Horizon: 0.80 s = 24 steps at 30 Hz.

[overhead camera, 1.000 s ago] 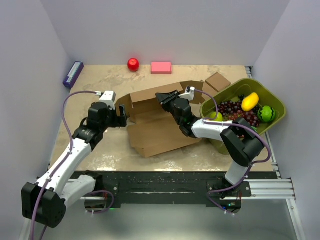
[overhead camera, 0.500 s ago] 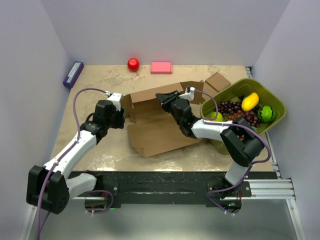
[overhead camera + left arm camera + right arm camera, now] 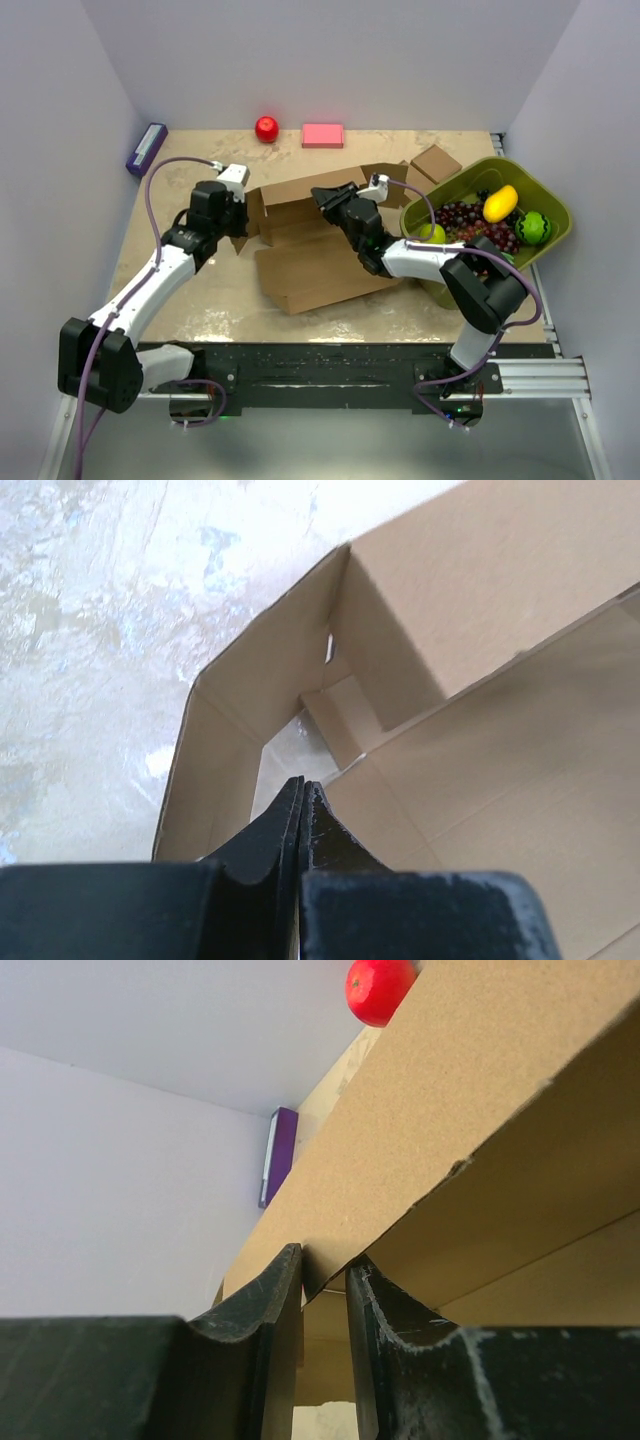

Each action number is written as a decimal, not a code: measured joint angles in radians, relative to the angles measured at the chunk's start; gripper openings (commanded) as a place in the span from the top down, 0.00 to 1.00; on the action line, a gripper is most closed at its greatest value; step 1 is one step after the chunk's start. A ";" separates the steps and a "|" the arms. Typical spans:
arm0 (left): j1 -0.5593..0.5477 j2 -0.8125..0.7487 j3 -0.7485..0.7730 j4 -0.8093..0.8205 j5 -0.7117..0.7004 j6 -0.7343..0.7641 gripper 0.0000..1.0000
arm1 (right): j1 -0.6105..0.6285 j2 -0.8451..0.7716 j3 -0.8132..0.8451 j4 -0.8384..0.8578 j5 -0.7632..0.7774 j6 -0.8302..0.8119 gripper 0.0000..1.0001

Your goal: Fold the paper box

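The paper box [image 3: 318, 262] lies half folded mid-table, a big brown cardboard sheet with its back wall raised. My right gripper [image 3: 326, 196] is shut on the top edge of that back wall. In the right wrist view the folded cardboard [image 3: 470, 1110] sits pinched between the fingers of the right gripper [image 3: 323, 1265]. My left gripper [image 3: 240, 218] is at the box's left end, shut with nothing in it. In the left wrist view the left gripper [image 3: 303, 785] has its tips pressed together, just above the box's left corner flap [image 3: 230, 750] and a small inner tab [image 3: 340, 715].
A red apple [image 3: 266, 128], a pink block [image 3: 322, 135] and a purple object [image 3: 146, 148] lie along the back. A small brown box [image 3: 436, 163] sits beside a green basket [image 3: 530, 180] holding grapes and other fruit at the right. White walls enclose the table.
My left arm has swung right and back to the box's left end, and its gripper has gone from open to shut. The right gripper and the box have not moved.
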 measured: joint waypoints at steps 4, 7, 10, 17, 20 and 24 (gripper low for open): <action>0.000 0.011 0.028 0.004 0.023 -0.022 1.00 | 0.017 0.000 -0.001 0.002 0.030 -0.026 0.74; 0.000 0.011 0.032 0.003 0.040 -0.028 0.85 | 0.024 -0.002 -0.006 0.004 0.051 -0.036 0.74; 0.000 0.005 0.032 -0.013 0.038 -0.006 0.63 | 0.029 -0.016 -0.019 0.003 0.061 -0.042 0.74; 0.001 -0.126 0.018 -0.025 -0.041 0.051 0.19 | 0.035 -0.040 -0.032 -0.015 0.077 -0.048 0.74; 0.009 -0.189 -0.008 -0.002 -0.068 0.061 0.18 | 0.035 -0.045 -0.034 -0.021 0.079 -0.051 0.73; 0.034 -0.174 -0.039 0.008 -0.081 0.064 0.23 | 0.036 -0.055 -0.047 -0.021 0.080 -0.050 0.73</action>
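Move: The left side flap is at the left hand's shut fingertips, its middle about 4 cm ahead, 1 cm left and 2 cm lower. From that hand the raised panel lies some 10 cm ahead, 16 cm right and 2 cm higher; the bottom panel some 7 cm back, 18 cm right and 6 cm lower. The right hand grips the raised panel, its middle 2 cm ahead and 1 cm left; from there the flap is about 6 cm back, 17 cm left and 5 cm lower. The left hand, its shut fingers seeming to pinch the flap's lower end, first nudges about 1 cm right and up with a little forward, then opens wide and comes free, backing off some 4 cm to the left and rising to about 6 cm before dipping again, with its fingertips tilting up some 10 degrees. Meanwhile the right hand keeps its pinch on the raised panel's edge and eases it about 1.5 cm back and slightly right, rolling a few degrees. ##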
